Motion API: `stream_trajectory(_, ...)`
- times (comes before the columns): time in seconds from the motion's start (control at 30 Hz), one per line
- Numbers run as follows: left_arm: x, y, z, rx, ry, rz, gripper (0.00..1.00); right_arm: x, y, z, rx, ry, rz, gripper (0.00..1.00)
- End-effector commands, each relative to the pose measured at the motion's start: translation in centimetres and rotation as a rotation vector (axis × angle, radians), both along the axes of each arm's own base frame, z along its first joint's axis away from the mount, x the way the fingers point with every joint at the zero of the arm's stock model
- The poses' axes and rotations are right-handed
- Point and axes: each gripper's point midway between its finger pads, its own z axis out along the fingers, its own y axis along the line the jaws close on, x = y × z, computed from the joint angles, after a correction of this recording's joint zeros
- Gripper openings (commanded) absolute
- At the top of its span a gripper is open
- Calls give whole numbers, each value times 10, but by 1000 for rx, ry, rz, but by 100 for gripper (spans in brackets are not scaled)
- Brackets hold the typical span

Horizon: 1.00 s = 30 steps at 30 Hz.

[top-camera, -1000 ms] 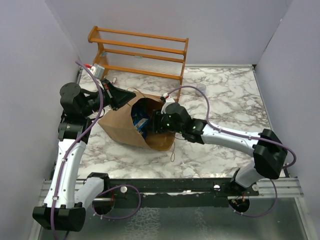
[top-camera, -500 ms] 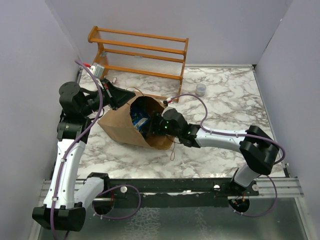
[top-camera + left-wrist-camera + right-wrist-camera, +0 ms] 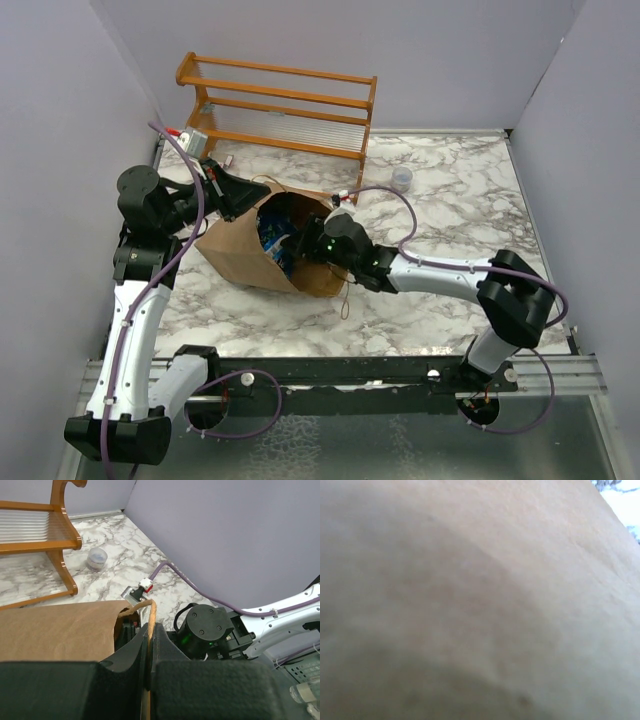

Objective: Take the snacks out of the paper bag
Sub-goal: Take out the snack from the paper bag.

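The brown paper bag [image 3: 238,256] lies on its side on the marble table, its mouth open toward the right. Blue snack packets [image 3: 274,240] show inside the mouth. My left gripper [image 3: 254,196] is shut on the bag's twisted paper handle, and in the left wrist view [image 3: 149,645] the handle is pinched between the jaws. My right gripper [image 3: 306,244] reaches into the bag's mouth, and its fingers are hidden. The right wrist view shows only blurred brown paper [image 3: 480,600]. The right wrist's black body [image 3: 207,629] sits just beyond the bag [image 3: 55,630].
A wooden rack [image 3: 282,104] stands at the back left, also in the left wrist view [image 3: 35,536]. A small clear cup [image 3: 401,178] sits right of it, also in the left wrist view [image 3: 96,558]. A loose bag handle [image 3: 345,300] trails toward the front.
My right gripper has moved slightly toward the back in the bag's mouth. The left gripper and the bag have stayed put.
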Motion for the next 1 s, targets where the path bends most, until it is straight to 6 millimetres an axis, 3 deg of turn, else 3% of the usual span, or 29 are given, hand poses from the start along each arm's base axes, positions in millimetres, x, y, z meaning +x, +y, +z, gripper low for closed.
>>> stream_trajectory(0.0,-11,-2,14,-14,-62,-23,0,24,7,17,46,-24,-113,49)
stream_trajectory(0.13,-12,-2,14,-17,-58,-25,0,29,12,21,39,-41,-112,47)
stream_trajectory(0.43,-14,-2,17,-25,-59,-25,0,40,13,8,-35,-22,-155,31)
stream_trajectory(0.7,-14,-2,13,-25,-49,-17,0,44,9,5,-79,-41,-166,35)
stream_trajectory(0.73,-13,-1,13,-25,-48,-15,0,44,10,5,-83,-48,-162,31)
stream_trajectory(0.83,-11,0,10,-26,-37,-4,0,44,13,12,-81,-70,-137,4)
stream_trajectory(0.97,-9,1,9,-24,-33,15,0,35,15,42,-46,-130,-72,1)
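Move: The blue snack packet lies about 4 cm to the right hand's left, 2 cm ahead and 3 cm below it. The paper bag around it has its middle about 5 cm left of the hand, 1 cm back and 3 cm down. The clear cup stands about 25 cm to the right, 18 cm ahead and 10 cm below. From the left hand the packet is some 28 cm below, 4 cm ahead and 2 cm to the right. At the packet's right edge the right fingers close from half open to nearly shut, still inside the bag, after the hand has reached about 4 cm forward, deeper towards the bag's far side. It rises about 1.5 cm on the way and sinks back, turning slightly clockwise. The left fingers keep their pinch on the bag's handle and stay in place. ##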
